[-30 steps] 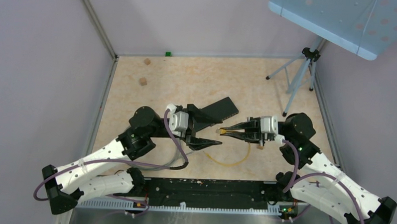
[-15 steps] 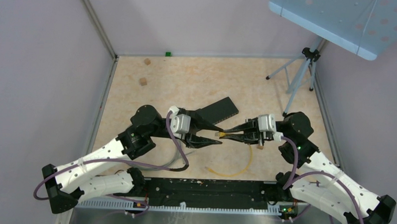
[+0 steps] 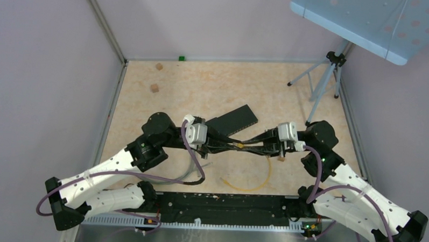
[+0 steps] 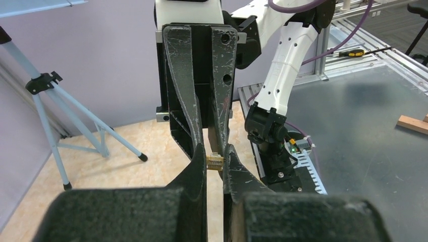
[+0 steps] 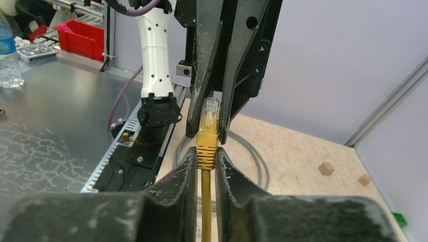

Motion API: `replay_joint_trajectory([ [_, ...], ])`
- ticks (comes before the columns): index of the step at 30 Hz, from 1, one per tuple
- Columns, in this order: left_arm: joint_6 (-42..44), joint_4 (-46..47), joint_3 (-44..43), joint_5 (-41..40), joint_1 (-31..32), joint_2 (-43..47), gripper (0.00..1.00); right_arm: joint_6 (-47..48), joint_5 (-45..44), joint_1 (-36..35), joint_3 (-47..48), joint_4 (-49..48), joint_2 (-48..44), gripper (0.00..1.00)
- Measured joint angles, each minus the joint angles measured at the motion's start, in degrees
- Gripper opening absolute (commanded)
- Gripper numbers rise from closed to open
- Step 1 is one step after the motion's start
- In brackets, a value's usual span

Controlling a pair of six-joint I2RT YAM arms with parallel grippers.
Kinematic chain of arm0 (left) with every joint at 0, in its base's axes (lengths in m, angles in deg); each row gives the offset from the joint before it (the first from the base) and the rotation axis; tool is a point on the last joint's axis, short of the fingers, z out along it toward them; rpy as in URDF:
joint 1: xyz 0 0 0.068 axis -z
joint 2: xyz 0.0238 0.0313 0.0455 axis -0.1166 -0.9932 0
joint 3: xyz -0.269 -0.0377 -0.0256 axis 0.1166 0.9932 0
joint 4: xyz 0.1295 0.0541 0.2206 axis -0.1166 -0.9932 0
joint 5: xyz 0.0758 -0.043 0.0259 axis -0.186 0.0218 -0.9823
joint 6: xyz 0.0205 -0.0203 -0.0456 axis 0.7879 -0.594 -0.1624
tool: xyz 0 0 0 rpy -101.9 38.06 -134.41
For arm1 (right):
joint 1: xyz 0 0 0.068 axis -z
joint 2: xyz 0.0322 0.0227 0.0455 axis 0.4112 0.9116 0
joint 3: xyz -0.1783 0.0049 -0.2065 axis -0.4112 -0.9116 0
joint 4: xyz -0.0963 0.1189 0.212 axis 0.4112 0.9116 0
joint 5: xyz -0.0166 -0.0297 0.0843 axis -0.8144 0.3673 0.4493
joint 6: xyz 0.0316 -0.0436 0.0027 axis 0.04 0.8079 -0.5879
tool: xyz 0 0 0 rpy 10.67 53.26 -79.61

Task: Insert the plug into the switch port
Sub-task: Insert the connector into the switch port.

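Observation:
The yellow plug (image 3: 241, 145) hangs above the table's middle, held from both sides. My right gripper (image 5: 204, 155) is shut on the plug's ribbed yellow boot (image 5: 205, 151), and the cable (image 5: 204, 206) runs back between its fingers. My left gripper (image 4: 215, 158) is shut on the plug's clear tip (image 4: 215, 162), its fingers (image 5: 207, 65) meeting the right gripper's head-on. The switch (image 3: 235, 118), a flat black box, lies on the table just behind the left gripper (image 3: 236, 145), partly covered by it. A row of its ports is visible along its front-right edge.
The yellow cable loops on the table (image 3: 251, 182) near the front edge. A grey cable (image 3: 191, 173) lies by the left arm. Wooden cubes (image 3: 155, 88) and a green block (image 3: 181, 58) sit at the back left. A tripod (image 3: 322, 81) stands at the back right.
My left gripper has moved right and closed from wide open onto the plug's tip. The right gripper kept its hold and edged slightly left.

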Motion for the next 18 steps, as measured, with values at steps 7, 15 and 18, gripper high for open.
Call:
replay_joint_trajectory([
  [7, -1.44, 0.22, 0.68, -2.43, 0.02, 0.44, 0.0, -2.43, -2.19, -0.02, -4.37, -6.95, -2.36, 0.41],
  [15, -4.02, 4.15, 4.26, -3.93, 0.04, 2.78, 0.0, -8.68, -4.96, -0.02, -10.49, -19.19, -3.08, 0.39],
  [18, -4.2, 4.87, 4.26, -4.28, 0.02, 2.8, 0.0, -10.47, -5.46, -0.02, -11.43, -22.64, -3.06, 0.39],
])
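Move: The yellow plug is pinched by both hands in mid-air: its middle is about at the left hand's finger point and roughly 2 cm to the left of the right hand's, level in height. From the left hand, the right-hand switch lies some 27 cm ahead, about 3 cm to the right and 34 cm below. The left-hand switch, partly hidden, lies about 21 cm ahead, 6 cm to the left and equally low. Opening sideways off the plug's boot, the right fingers let go while that hand eases about 1 cm to the right and tips its fingertips up some 10 degrees. The left fingers stay shut on the plug's connector end and carry it just under 1 cm left and slightly forward, barely turning. ##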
